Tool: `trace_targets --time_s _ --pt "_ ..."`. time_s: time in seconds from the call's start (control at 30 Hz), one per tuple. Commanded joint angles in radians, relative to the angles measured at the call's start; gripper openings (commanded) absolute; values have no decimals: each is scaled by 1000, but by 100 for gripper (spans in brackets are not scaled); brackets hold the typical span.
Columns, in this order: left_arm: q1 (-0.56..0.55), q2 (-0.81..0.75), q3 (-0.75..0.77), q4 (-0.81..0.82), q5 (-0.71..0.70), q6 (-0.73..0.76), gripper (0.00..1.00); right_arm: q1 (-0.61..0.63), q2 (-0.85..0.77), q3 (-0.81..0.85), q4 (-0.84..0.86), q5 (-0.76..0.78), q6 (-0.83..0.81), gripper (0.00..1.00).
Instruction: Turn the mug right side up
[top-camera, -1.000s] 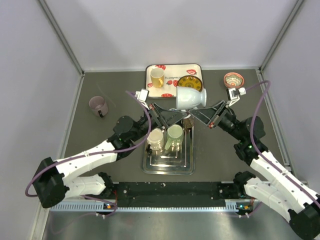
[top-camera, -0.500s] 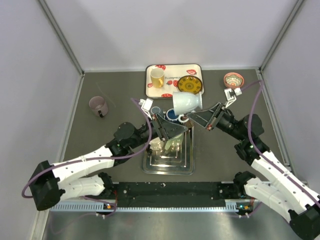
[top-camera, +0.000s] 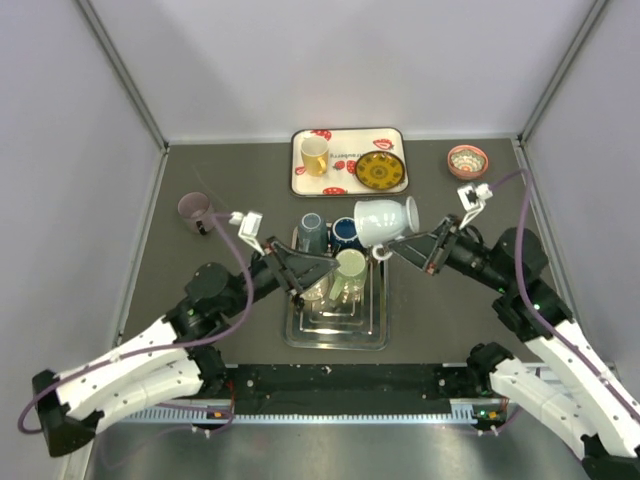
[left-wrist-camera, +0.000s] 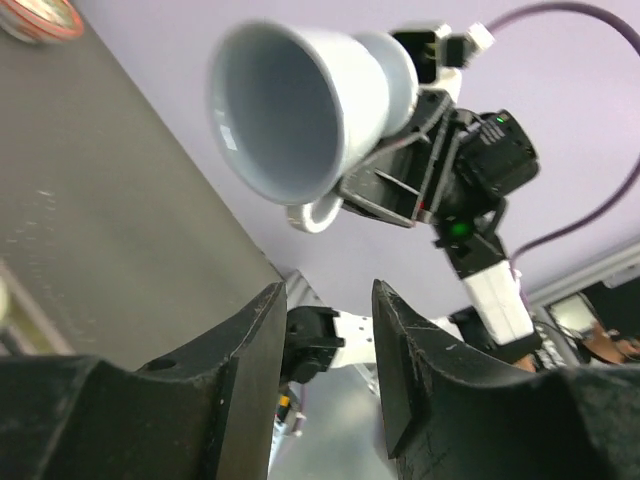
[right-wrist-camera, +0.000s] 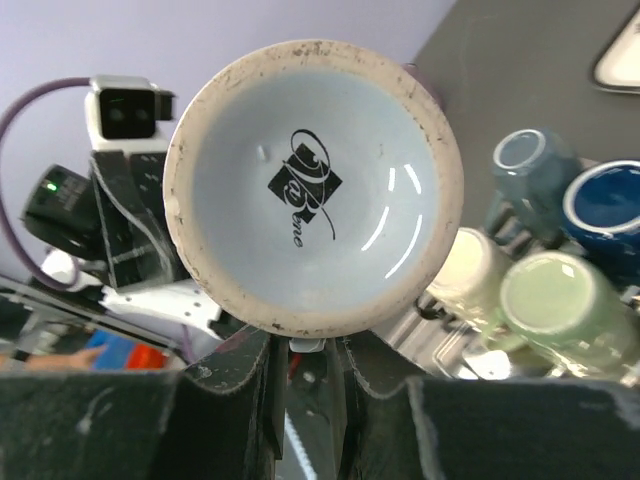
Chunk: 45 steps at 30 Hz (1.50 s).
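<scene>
The white mug (top-camera: 385, 220) hangs in the air above the drying tray, lying on its side. Its mouth (left-wrist-camera: 285, 110) faces my left arm and its printed base (right-wrist-camera: 312, 185) faces my right wrist camera. My right gripper (top-camera: 388, 252) is shut on the mug's handle (right-wrist-camera: 322, 345), which is pinched between the fingers just below the base. My left gripper (top-camera: 305, 268) is open, with nothing between its fingers (left-wrist-camera: 250, 350). It sits apart from the mug, to the mug's lower left.
A steel drying tray (top-camera: 335, 335) holds a green mug (top-camera: 350, 265), with a grey-blue mug (top-camera: 310, 233) and a dark blue mug (top-camera: 345, 232) behind. At the back, a white tray (top-camera: 348, 140) carries a yellow mug (top-camera: 314, 155) and a plate (top-camera: 380, 170). A pink bowl (top-camera: 467, 160) is back right and a purple cup (top-camera: 196, 211) is at the left.
My left gripper has opened, let go of the mug and drawn back to the left. The mug has stayed in my right gripper and tipped further onto its side, moving slightly down and right.
</scene>
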Motion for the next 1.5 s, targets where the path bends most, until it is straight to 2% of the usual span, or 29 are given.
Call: trace_targets --time_s 0.0,0.17,0.23,0.43,0.63,0.9,1.17,1.47 --pt "5 -181 -35 -237 -196 128 45 2 -92 122 -305 80 -259 0" --pt "5 -287 -46 -369 -324 156 45 2 -139 79 -506 170 -320 0" --pt "5 -305 -29 -455 -394 154 44 2 -127 65 -616 266 -323 0" --pt "5 -266 26 -627 -500 107 42 2 -106 -13 -674 379 -326 0" --pt "5 -226 33 -663 -502 97 41 16 -6 -25 -640 405 -320 0" --pt "5 -207 46 -716 -545 156 41 106 144 -44 -571 508 -321 0" --pt "5 -215 36 -733 -569 191 41 139 270 -16 -494 540 -347 0" --pt "5 -215 34 -749 -589 214 41 268 404 33 -482 626 -355 0"
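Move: The right hand still holds the white mug sideways by its handle. The free spot in the tray's right part lies about 4 cm ahead and 1 cm left of it, roughly 31 cm below. The green mug stands some 8 cm ahead and 6 cm left, the brown mug about 15 cm straight ahead, both roughly 28 cm lower. From the left hand, the spot is about 9 cm ahead, 10 cm right and 31 cm down. Right hand lowers the handle-held mug about 25 cm towards the tray, tipping mouth down; left withdraws leftward, down. ##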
